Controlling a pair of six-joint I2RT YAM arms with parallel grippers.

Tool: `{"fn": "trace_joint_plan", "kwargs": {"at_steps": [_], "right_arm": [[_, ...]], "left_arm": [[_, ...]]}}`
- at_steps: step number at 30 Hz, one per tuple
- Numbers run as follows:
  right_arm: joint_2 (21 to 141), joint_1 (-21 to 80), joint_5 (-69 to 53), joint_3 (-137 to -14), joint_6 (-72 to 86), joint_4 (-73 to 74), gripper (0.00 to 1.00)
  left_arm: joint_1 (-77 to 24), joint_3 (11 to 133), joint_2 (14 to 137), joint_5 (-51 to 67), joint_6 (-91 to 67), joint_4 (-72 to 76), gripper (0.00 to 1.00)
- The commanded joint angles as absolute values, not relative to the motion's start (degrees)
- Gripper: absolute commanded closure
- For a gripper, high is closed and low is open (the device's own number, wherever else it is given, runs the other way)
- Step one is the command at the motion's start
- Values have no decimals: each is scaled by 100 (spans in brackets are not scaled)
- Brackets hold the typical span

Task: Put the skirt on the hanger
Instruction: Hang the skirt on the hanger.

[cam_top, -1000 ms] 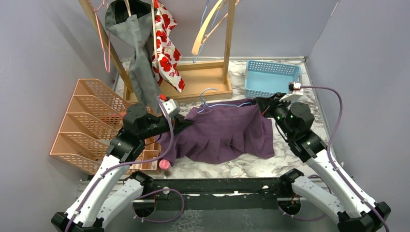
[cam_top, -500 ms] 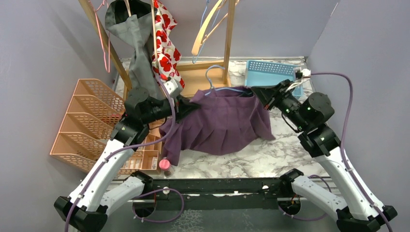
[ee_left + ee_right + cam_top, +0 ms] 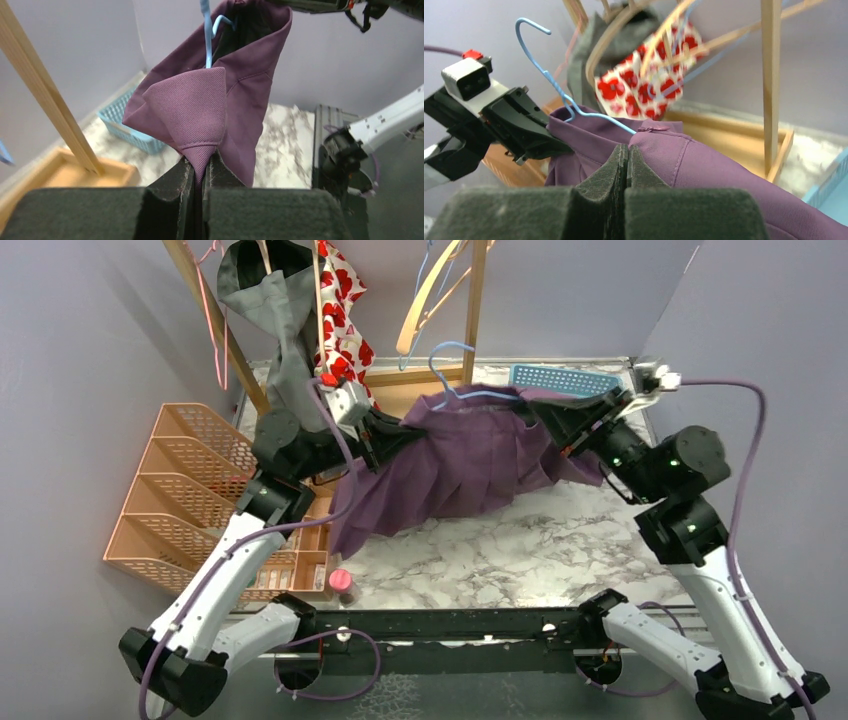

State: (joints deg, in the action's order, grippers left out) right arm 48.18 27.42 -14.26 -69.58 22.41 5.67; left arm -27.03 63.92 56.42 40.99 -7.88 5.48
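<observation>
The purple skirt [image 3: 470, 455] hangs stretched in the air between both grippers, its hem drooping at the left toward the marble table [image 3: 500, 550]. A blue wire hanger [image 3: 447, 360] runs inside the waistband, its hook sticking up above it. My left gripper [image 3: 385, 435] is shut on a bunched fold of the skirt [image 3: 200, 110] at the waistband's left end, seen up close at the left gripper [image 3: 204, 160]. My right gripper [image 3: 548, 412] is shut on the waistband's right end. In the right wrist view the hanger [image 3: 554, 80] enters the skirt [image 3: 704, 165] just above the right gripper [image 3: 627, 150].
A wooden clothes rack [image 3: 470, 320] stands at the back, holding a grey garment [image 3: 285, 340], a red-flowered cloth [image 3: 345, 310] and spare hangers. An orange mesh organiser [image 3: 180, 490] sits at the left, a blue basket [image 3: 560, 380] at the back right, a small pink-capped bottle [image 3: 342, 582] near the front.
Both arms have raised the skirt and hanger off the table and carried them back toward the rack. The right arm has swung up and back.
</observation>
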Motion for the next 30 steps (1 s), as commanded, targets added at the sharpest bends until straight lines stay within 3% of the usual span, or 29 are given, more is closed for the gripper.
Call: {"fn": "trace_joint_plan", "kwargs": {"at_steps": [1,9,14,20,25,30], "right_arm": [[4799,2767,-2049,-6055,2158,809,99],[5347,2769,-4174,-4823,1580,231,99],[5364,2764,-4077,-4484,1062,-148,99],[5589,2769,-3955,-4270,361,-791,82],[5830,2769,-4232,-4077,-133,-1382,77],[6051,2769,-4830,-4278,-915,-1085,73]], "left_arm": [[-2887,5351,5684,4398,-1196,2036,100],[-3393,3928,5964,4044,-155,2676,100],[-3393,3372,5778,4087,15,2966,100],[-3393,3144,5647,4364,-8,3155,100],[-3399,3188,5706,4542,13,3155,100],[-3388,3246,5763,4687,8,3155,100]]}}
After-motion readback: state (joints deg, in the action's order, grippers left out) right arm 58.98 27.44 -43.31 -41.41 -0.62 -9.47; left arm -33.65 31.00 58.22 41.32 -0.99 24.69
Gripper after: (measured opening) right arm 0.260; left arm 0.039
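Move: Both hands already pinch the purple skirt's waistband, roughly 30 cm above the bare table, with the blue hanger inside it. The hanger's hook stands some 15 cm left, 2 cm ahead and 6 cm above the right hand; from the left hand it is 5 cm right, 2 cm ahead and 10 cm above. The rack base lies about 27 cm ahead and 12 cm left of the left hand, the blue basket 25 cm ahead and 13 cm right of the right hand. The right fingers let go of the waistband after both hands, gripping it, have lowered the skirt fast towards the table, a little over 20 cm, closing in on each other. The right hand also works about 7 cm left towards the hanger, opening a quarter and turning some 25 degrees counter-clockwise while its left side rolls down; the left keeps its pinch, then holds still. ##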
